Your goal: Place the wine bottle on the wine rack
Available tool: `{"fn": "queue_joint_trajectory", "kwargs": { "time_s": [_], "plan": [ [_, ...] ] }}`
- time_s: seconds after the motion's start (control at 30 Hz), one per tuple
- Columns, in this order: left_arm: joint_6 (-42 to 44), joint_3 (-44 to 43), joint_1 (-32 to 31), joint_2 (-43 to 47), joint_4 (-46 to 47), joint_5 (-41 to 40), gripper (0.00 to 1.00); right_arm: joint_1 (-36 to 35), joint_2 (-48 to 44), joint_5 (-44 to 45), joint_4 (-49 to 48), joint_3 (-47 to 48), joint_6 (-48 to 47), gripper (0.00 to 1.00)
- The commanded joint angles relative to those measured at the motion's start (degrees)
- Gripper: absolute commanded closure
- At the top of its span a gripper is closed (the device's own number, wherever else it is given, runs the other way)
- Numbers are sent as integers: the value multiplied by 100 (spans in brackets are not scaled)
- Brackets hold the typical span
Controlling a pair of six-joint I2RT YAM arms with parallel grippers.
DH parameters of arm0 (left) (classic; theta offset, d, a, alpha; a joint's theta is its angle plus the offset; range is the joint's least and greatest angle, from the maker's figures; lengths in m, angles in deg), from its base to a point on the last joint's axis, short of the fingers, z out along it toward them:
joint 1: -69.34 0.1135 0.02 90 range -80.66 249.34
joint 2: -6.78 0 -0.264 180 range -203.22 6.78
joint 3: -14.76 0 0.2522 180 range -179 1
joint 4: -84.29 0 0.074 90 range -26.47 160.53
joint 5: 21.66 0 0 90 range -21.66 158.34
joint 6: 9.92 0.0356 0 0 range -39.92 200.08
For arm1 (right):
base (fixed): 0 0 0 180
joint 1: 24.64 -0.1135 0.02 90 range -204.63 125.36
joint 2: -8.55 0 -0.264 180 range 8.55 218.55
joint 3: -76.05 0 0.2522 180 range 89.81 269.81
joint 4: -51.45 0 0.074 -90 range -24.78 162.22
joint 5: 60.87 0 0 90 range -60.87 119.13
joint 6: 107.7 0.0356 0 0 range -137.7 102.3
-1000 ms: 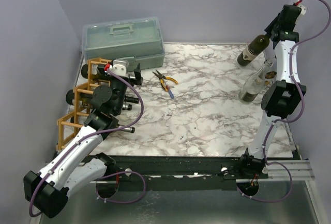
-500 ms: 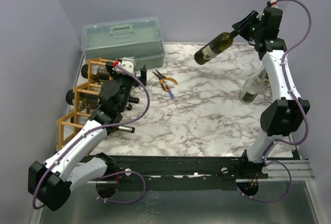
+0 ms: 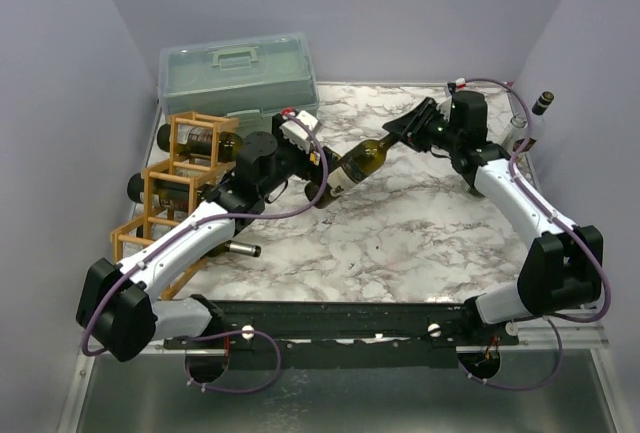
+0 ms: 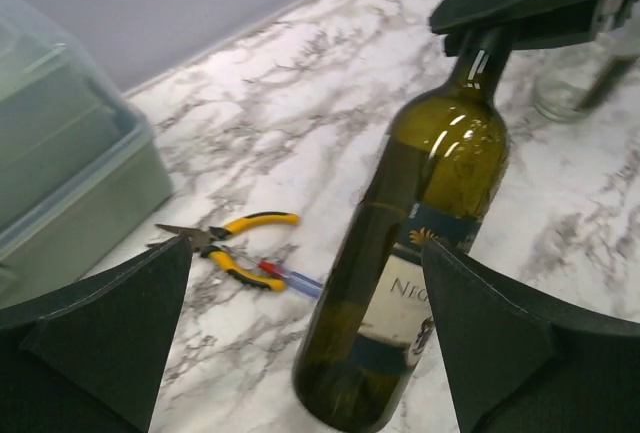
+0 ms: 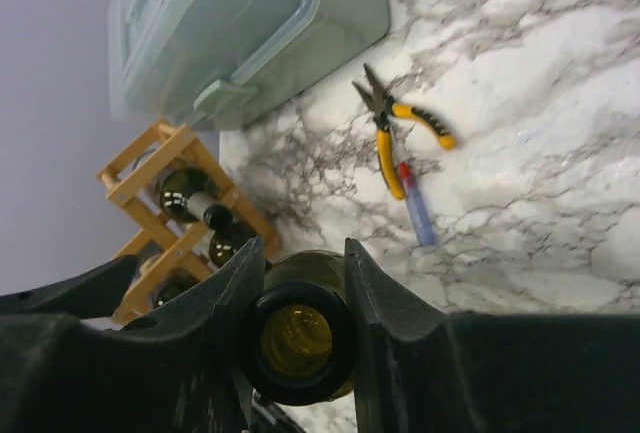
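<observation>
A dark green wine bottle (image 3: pixel 362 159) hangs tilted over the middle of the table, base toward the left. My right gripper (image 3: pixel 403 134) is shut on its neck; the right wrist view looks down the bottle's mouth (image 5: pixel 297 341) between the right gripper (image 5: pixel 300 253) fingers. My left gripper (image 3: pixel 321 175) is open, and the bottle's labelled lower body (image 4: pixel 425 213) lies beyond the tips of the wide-apart fingers of the left gripper (image 4: pixel 310 353) without touching them. The wooden wine rack (image 3: pixel 170 168) stands at the left edge and holds dark bottles (image 5: pixel 188 193).
A pale green toolbox (image 3: pixel 240 73) sits at the back left, behind the rack. Yellow-handled pliers (image 4: pixel 235 243) and a small red-and-blue screwdriver (image 5: pixel 415 203) lie on the marble under the bottle. A clear bottle (image 3: pixel 522 125) stands at the far right by the wall.
My right arm has swung the green bottle down and left from the far right corner to the table's middle. My left arm has moved right, away from the rack, to the bottle's base.
</observation>
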State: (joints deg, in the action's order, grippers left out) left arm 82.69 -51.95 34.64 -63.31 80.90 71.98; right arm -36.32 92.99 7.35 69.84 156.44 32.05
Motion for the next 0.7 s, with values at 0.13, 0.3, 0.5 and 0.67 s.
{"fn": "queue_joint_trajectory", "kwargs": {
  "time_s": [0.13,0.3,0.5,0.67],
  "plan": [
    [291,-287,-537,-401,-538,899,1,-154,-751,-561,-1322,-403,948,100],
    [594,-354,-819,-656,-739,598,1,-174,-951,-578,-1376,-461,1059,100],
    [1088,-453,-1150,-884,-1011,-840,1,-233,-1178,-820,-1805,-781,1548,100],
    [1283,-389,-1159,-767,-961,-1374,2,-320,-1285,-898,-1976,-1008,1779,100]
  ]
}}
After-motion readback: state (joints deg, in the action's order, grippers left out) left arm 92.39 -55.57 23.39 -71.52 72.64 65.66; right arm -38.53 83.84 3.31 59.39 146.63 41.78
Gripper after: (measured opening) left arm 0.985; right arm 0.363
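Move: The wine bottle hangs neck-up from the right hand. Its middle is about 2 cm ahead of the left hand, 8 cm to its right and 8 cm below. From the right hand it is some 4 cm back, 7 cm left and 9 cm below. The empty left gripper is about 15 cm left of the right hand, 6 cm back, near its height. From the left hand, the pliers lie roughly 15 cm straight ahead on the table, 25 cm below; the wine rack stands some 32 cm left, 3 cm back, 15 cm lower. The right hand keeps its pinch on the bottle's neck, carrying it back about 4 cm, up 3 and slightly left towards the left gripper. Fingers wide open, the left hand sinks about 6 cm and goes right some 5 cm and back 3, bringing its jaws around the bottle's body. It rolls its left side up some 15 degrees, turning clockwise first, then partly back. ##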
